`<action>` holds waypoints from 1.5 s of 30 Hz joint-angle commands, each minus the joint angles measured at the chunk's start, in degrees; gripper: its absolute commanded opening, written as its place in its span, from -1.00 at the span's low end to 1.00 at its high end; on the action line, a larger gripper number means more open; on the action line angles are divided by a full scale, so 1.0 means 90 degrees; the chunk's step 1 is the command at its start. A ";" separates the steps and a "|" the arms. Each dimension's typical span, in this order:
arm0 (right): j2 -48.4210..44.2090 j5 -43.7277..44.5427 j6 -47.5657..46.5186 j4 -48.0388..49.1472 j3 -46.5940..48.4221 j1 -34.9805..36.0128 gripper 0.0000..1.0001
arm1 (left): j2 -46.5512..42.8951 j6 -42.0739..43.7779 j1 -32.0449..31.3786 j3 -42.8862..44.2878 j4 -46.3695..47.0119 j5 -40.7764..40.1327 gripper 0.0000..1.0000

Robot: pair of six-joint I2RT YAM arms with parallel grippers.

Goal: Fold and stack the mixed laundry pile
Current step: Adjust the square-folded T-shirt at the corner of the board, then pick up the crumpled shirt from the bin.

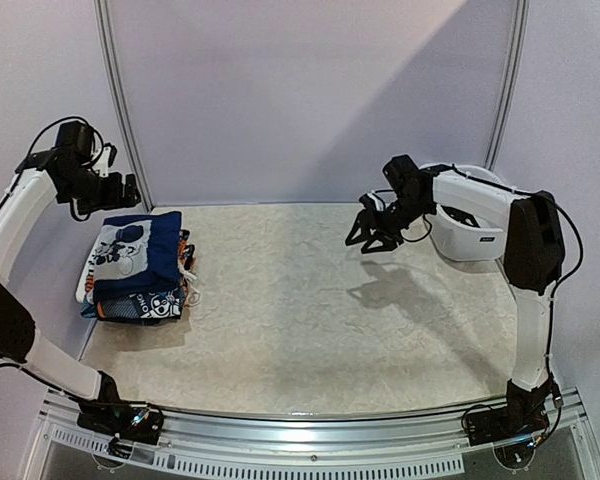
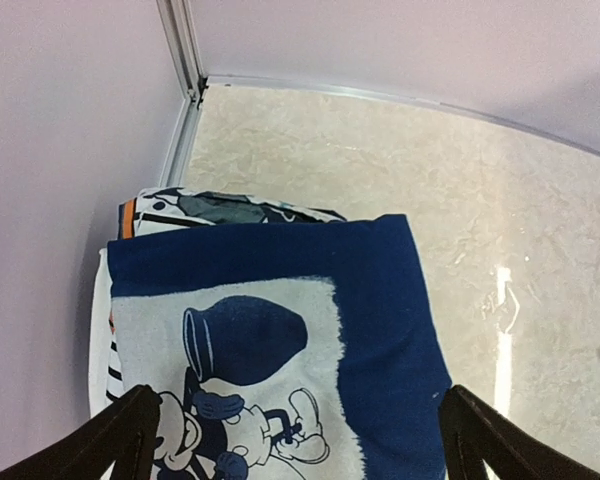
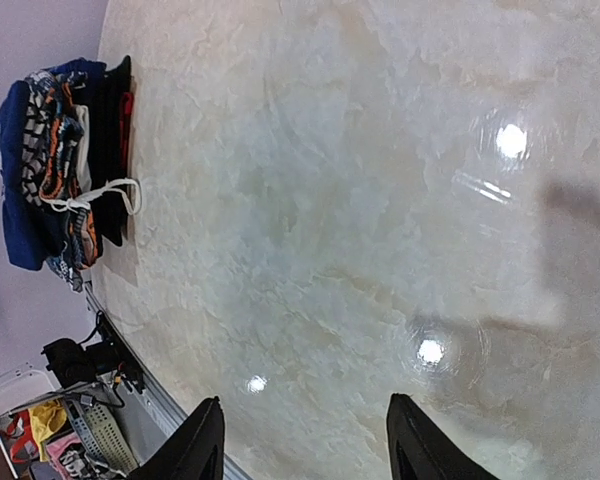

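The laundry pile lies folded and stacked at the table's left side. Its top piece is a blue cartoon-print garment; striped, black and orange layers show at the stack's side, with a white drawstring hanging out. High above the stack's far end hangs my left gripper, open and empty, both fingers straddling the cartoon print from above. Over the table's right part, well above the surface, my right gripper is open with nothing between its fingers.
A white plastic tub stands at the back right, right behind the right arm's wrist. A metal frame post rises at the back left corner. The marbled tabletop stretches between the stack and the tub.
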 commanded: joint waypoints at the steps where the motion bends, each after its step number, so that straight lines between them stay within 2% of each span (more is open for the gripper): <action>1: -0.0677 0.0544 -0.0013 -0.0306 0.0669 0.0053 0.20 | -0.0134 -0.0459 -0.0012 0.0281 -0.0090 0.0574 0.99; 2: -0.0724 0.0698 -0.0054 -0.0382 0.0835 0.0054 0.34 | -0.0150 -0.0516 -0.0004 0.0290 -0.0031 0.0644 0.99; 4: -0.0820 0.1058 -0.0108 -0.0548 0.1133 0.0045 0.92 | -0.0248 -0.0685 0.0006 0.0234 0.0198 0.0686 0.99; 5: -0.0886 0.1244 -0.0136 -0.0630 0.1293 0.0054 0.97 | -0.0315 -0.0821 0.0041 0.0176 0.0339 0.0703 0.99; 9: -0.1067 0.1987 -0.0204 -0.0821 0.1669 0.0007 0.98 | -0.0662 -0.1669 0.0262 -0.0363 0.1004 0.0606 0.99; 11: -0.1243 0.2402 -0.0053 -0.0782 0.1684 -0.0056 0.98 | -0.0770 -0.1891 0.0444 -0.0638 0.1357 0.0974 0.99; 17: -0.1575 0.3200 0.0176 -0.0721 0.1791 -0.0358 0.98 | -0.0418 -0.2036 0.0413 -0.0144 0.0758 0.1751 0.99; 22: -0.1710 0.3396 0.0366 -0.0848 0.1873 -0.0699 0.98 | -0.0649 -0.1834 -0.0145 -0.0040 0.0592 0.1568 0.99; 33: -0.1595 0.2588 0.1015 -0.0598 0.1959 -0.2008 0.98 | -0.0222 -0.1825 -0.1688 0.0703 0.0225 0.1182 0.99; 39: -0.0901 0.2389 0.1096 -0.0585 0.2555 -0.2624 0.98 | 0.0299 -0.1935 -0.2459 0.1093 0.0116 0.0962 0.99; 45: -0.0242 0.2637 0.1307 -0.0386 0.2996 -0.3174 0.97 | 0.0860 -0.2039 -0.2991 0.1598 -0.0151 0.0949 0.99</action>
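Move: The laundry basket is what my right hand goes for: its middle lies about 33 cm to the right, 15 cm ahead and 6 cm lower, with a black garment lying low inside it, some 10 cm below the hand. The square-folded T-shirt lies about 14 cm under my left hand, roughly 3 cm to its right and 2 cm back, on top of the folded pile. From my left hand the basket is some 87 cm to the right and 17 cm ahead. I lift my right hand steeply off the bare table side, about 17 cm up, opening its half-open fingers wide. Then I swing it some 27 cm right and 13 cm forward to the basket, turning clockwise from pointing left. My left hand, already clear of the T-shirt and wide open, rises a little more, then sweeps about 19 cm right, away from the pile, rolling and turning clockwise by about 20 degrees. ##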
